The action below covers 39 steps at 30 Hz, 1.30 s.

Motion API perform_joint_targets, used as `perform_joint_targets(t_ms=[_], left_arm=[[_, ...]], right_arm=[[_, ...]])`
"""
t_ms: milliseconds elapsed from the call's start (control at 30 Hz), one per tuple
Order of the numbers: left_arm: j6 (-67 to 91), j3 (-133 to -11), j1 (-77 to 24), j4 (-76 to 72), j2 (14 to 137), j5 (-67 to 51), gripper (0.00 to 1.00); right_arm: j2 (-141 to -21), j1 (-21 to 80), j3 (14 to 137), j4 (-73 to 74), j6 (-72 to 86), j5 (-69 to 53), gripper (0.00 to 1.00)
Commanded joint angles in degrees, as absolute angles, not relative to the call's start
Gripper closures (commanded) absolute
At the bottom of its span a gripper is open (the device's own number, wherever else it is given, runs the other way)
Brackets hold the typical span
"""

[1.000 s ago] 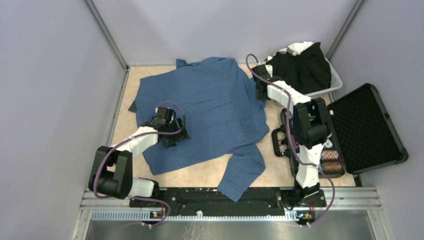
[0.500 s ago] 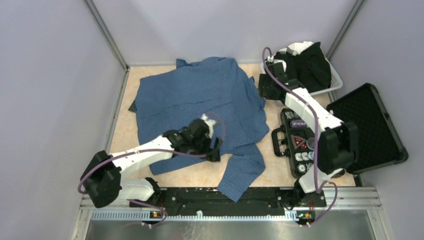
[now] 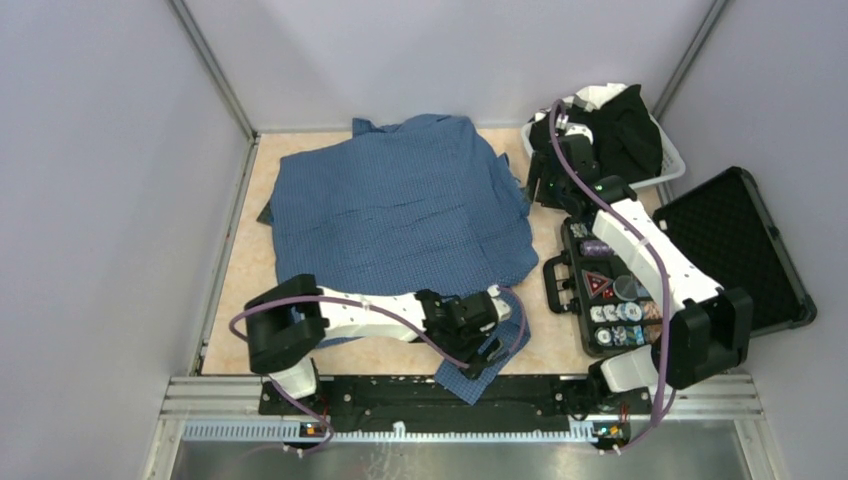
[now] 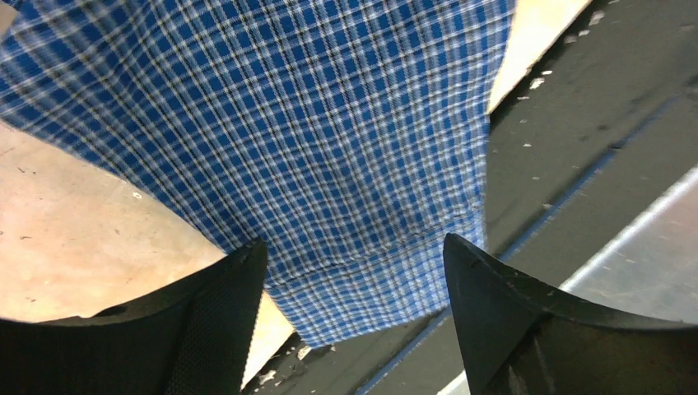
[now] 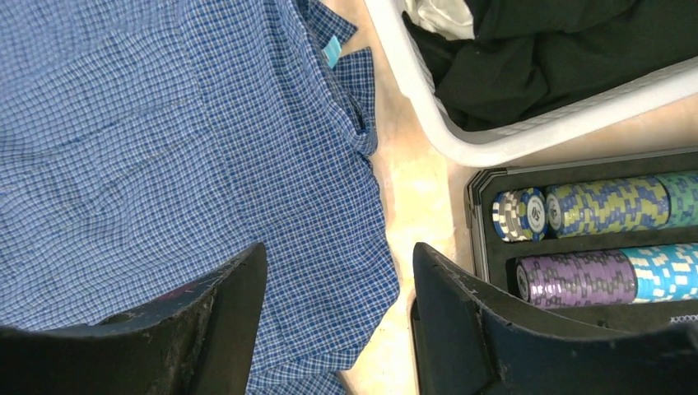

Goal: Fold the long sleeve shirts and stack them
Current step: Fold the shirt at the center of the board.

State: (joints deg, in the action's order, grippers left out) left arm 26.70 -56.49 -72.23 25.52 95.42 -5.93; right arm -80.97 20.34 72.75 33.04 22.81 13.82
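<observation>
The blue fine-checked long sleeve shirt point(image 3: 400, 210) lies spread across the tan table. One sleeve point(image 3: 478, 365) hangs over the front edge onto the black rail. My left gripper point(image 3: 488, 342) hovers open over that sleeve's cuff point(image 4: 370, 280), which shows between its fingers point(image 4: 222, 321) without touching them. My right gripper point(image 3: 541, 190) is open above the shirt's right edge point(image 5: 362, 271) and holds nothing. Black long sleeve shirts point(image 3: 610, 130) are heaped in the white basket point(image 5: 494, 144) at the back right.
An open black case point(image 3: 725, 255) sits at the right, with rows of poker chips point(image 5: 593, 206) in the half nearer the shirt. Grey walls close in the table on the left, back and right. A metal rail point(image 4: 625, 247) runs along the front edge.
My left arm swung from the middle of the shirt to the sleeve cuff at the front edge. My right gripper opened and rose beside the basket.
</observation>
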Motion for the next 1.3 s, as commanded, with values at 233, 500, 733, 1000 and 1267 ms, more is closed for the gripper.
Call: perform_joint_targets(t_ms=[233,500,733,1000,1267], left_arm=[[30.6,-64.7,-79.0,36.0,103.6,9.6,0.85],[29.3,-68.2,-72.9,35.6,85.9,7.5,1.0],[24.1,-71.4,-63.2,26.4,70.5,-9.6,1.0],[28.1,-74.0,-47.2,24.8,67.3,-13.5,1.0],[34.6,-70.9,-30.8,19.6,71.2,-15.6,1.0]], right_arm=[[-73.9,20.1,72.3,33.5,23.9,15.7,0.35],[-73.7,20.0,71.0,34.1,23.5,12.5,0.35],[-73.7,20.0,67.9,33.6,23.4,9.7,0.35],[-74.6,20.2,68.5,33.1,23.7,8.2,0.35],[-76.9,24.2,67.7,31.9,23.4,6.5,0.34]])
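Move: The left hand hovers open over the lower end of the right sleeve: the cuff is about 2 cm back, 1 cm left and 2 cm below it. The sleeve joins the shirt body about 14 cm ahead and 3 cm right; the body's middle, where it is headed, is roughly 29 cm ahead and 18 cm left; the case handle is 15 cm ahead, 13 cm right. From the right hand the cuff is about 28 cm back, 10 cm left and 19 cm below. The left hand dips about 1.5 cm down and right onto the sleeve near the cuff, shuts its fingers on the cloth, then lifts it some 30 cm and carries it about 20 cm forward and somewhat left over the shirt body, the wrist swinging some 50 degrees until the fingers point more to the right and forward. The right hand stays open above the shirt's right edge, rising about 3 cm, then sinking some 4 cm while easing back about 3 cm. ##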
